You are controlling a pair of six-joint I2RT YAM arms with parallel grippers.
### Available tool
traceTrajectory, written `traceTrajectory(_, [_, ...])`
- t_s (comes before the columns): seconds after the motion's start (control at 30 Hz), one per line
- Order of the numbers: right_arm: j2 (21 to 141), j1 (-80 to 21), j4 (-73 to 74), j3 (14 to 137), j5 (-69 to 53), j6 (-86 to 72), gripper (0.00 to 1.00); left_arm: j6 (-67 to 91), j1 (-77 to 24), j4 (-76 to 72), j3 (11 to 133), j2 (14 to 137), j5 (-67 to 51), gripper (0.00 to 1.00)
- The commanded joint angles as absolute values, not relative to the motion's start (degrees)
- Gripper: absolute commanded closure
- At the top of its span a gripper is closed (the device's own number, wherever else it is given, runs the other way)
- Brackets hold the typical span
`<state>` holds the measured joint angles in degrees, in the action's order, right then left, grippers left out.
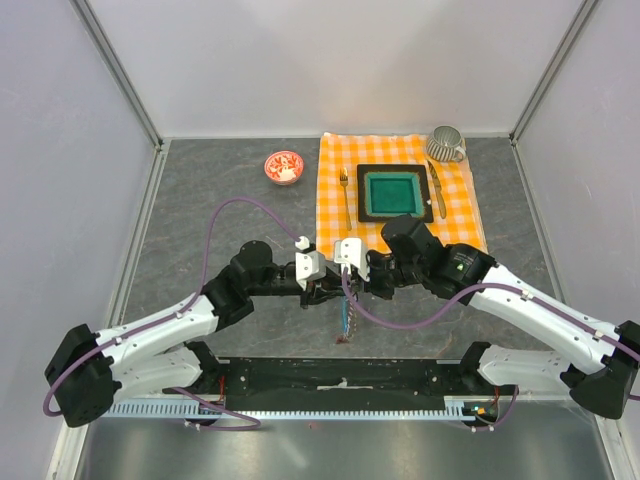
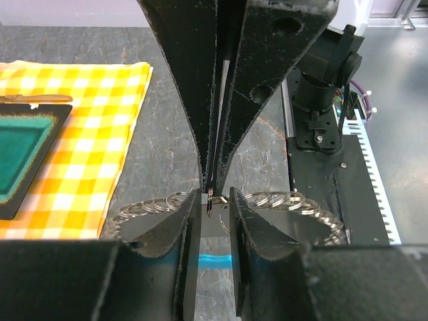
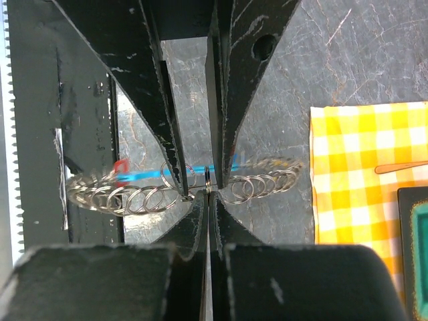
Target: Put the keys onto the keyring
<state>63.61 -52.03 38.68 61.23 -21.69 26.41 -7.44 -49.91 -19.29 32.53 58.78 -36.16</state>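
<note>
The keyring (image 3: 257, 186), a chain of small silver rings on a thin wire, hangs in the air between both grippers, and in the top view it dangles (image 1: 347, 318) below them. My right gripper (image 3: 208, 195) is shut on one small ring of it, seen edge-on. My left gripper (image 2: 215, 200) faces it with a narrow gap between its fingers, and the pinched ring and wire sit inside that gap. A cyan piece (image 2: 214, 259) lies below. A red key tag (image 3: 120, 167) shows behind the rings at the left; the rest of the keys cannot be made out.
An orange checked cloth (image 1: 335, 160) lies at the back with a green dish (image 1: 394, 192), a fork (image 1: 345, 195), a knife (image 1: 437, 190) and a metal cup (image 1: 446, 145). A red-and-white bowl (image 1: 284, 167) stands left of it. The black base rail (image 1: 340, 378) runs along the near edge.
</note>
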Motion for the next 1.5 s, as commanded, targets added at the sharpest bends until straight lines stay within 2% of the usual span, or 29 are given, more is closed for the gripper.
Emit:
traceTrajectory(0.0, [63.4, -52.4, 36.9, 64.5, -22.1, 27.1, 1.00, -9.1, -50.0, -20.0, 35.1, 59.3, -37.5, 0.71])
traceTrajectory(0.2, [63.5, -52.7, 36.8, 64.5, -22.1, 27.2, 1.00, -8.9, -50.0, -19.3, 35.5, 60.1, -38.1, 0.82])
traceTrajectory(0.3, [63.4, -52.7, 36.6, 64.3, -22.1, 27.1, 1.00, -8.9, -50.0, -19.1, 35.8, 60.5, -38.5, 0.98])
traceTrajectory(0.43, [62.7, -52.7, 34.7, 63.4, -21.4, 25.2, 0.98, -8.9, -50.0, -19.9, 35.4, 59.9, -38.6, 0.98])
traceTrajectory(0.57, [57.7, -52.3, 27.4, 57.8, -17.1, 19.5, 0.84, -7.0, -50.1, -26.3, 32.0, 57.4, -34.8, 0.98])
traceTrajectory(0.7, [52.9, -46.4, 20.3, 52.2, -20.7, 12.8, 0.61, -4.4, -50.1, -37.9, 24.4, 55.2, -30.3, 0.98])
traceTrajectory(0.8, [49.5, -43.5, 12.3, 46.1, -25.5, 5.5, 0.55, -1.9, -50.0, -47.4, 19.3, 55.6, -26.9, 0.98])
traceTrajectory(1.0, [45.4, -43.4, -4.0, 32.8, -25.8, -7.0, 0.54, 2.1, -50.1, -69.3, 10.6, 60.7, -23.5, 0.98])
traceTrajectory(1.13, [46.1, -43.4, -13.8, 27.3, -27.4, -11.8, 0.55, 3.9, -50.1, -76.3, 8.8, 63.5, -23.3, 0.98])
traceTrajectory(1.47, [48.5, -43.4, -18.7, 24.9, -27.5, -9.1, 0.55, 3.3, -50.0, -75.4, 10.0, 62.8, -22.6, 0.98])
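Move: The small ring link at the top of the keyring's coil is at both hands' fingertips, within about 1 cm of each hand point. It is still pinched by the right fingers and stands between the part-open left ones. From the left hand, the blue strip hangs about 4 cm below and 2 cm back, not off to either side. The green plate lies some 26 cm ahead, 13 cm right and 19 cm down, and the fork about 24 cm ahead, 1 cm right and 19 cm down. The left fingers shut on the small link while the right still grips it, then the right fingers open to nearly half and let go, the right hand lifting forward and up about 3 cm before sinking back to some 2 cm below its start, rolling about 30 degrees so its fingers come nearly level, and turning clockwise. Keeping its pinch, the left hand carries the coil a little to its left and down about 5 cm, then back up some 3 cm, its fingertips tipping up and the wrist turning slightly counter-clockwise, so that it ends clear of the open right fingertips. ##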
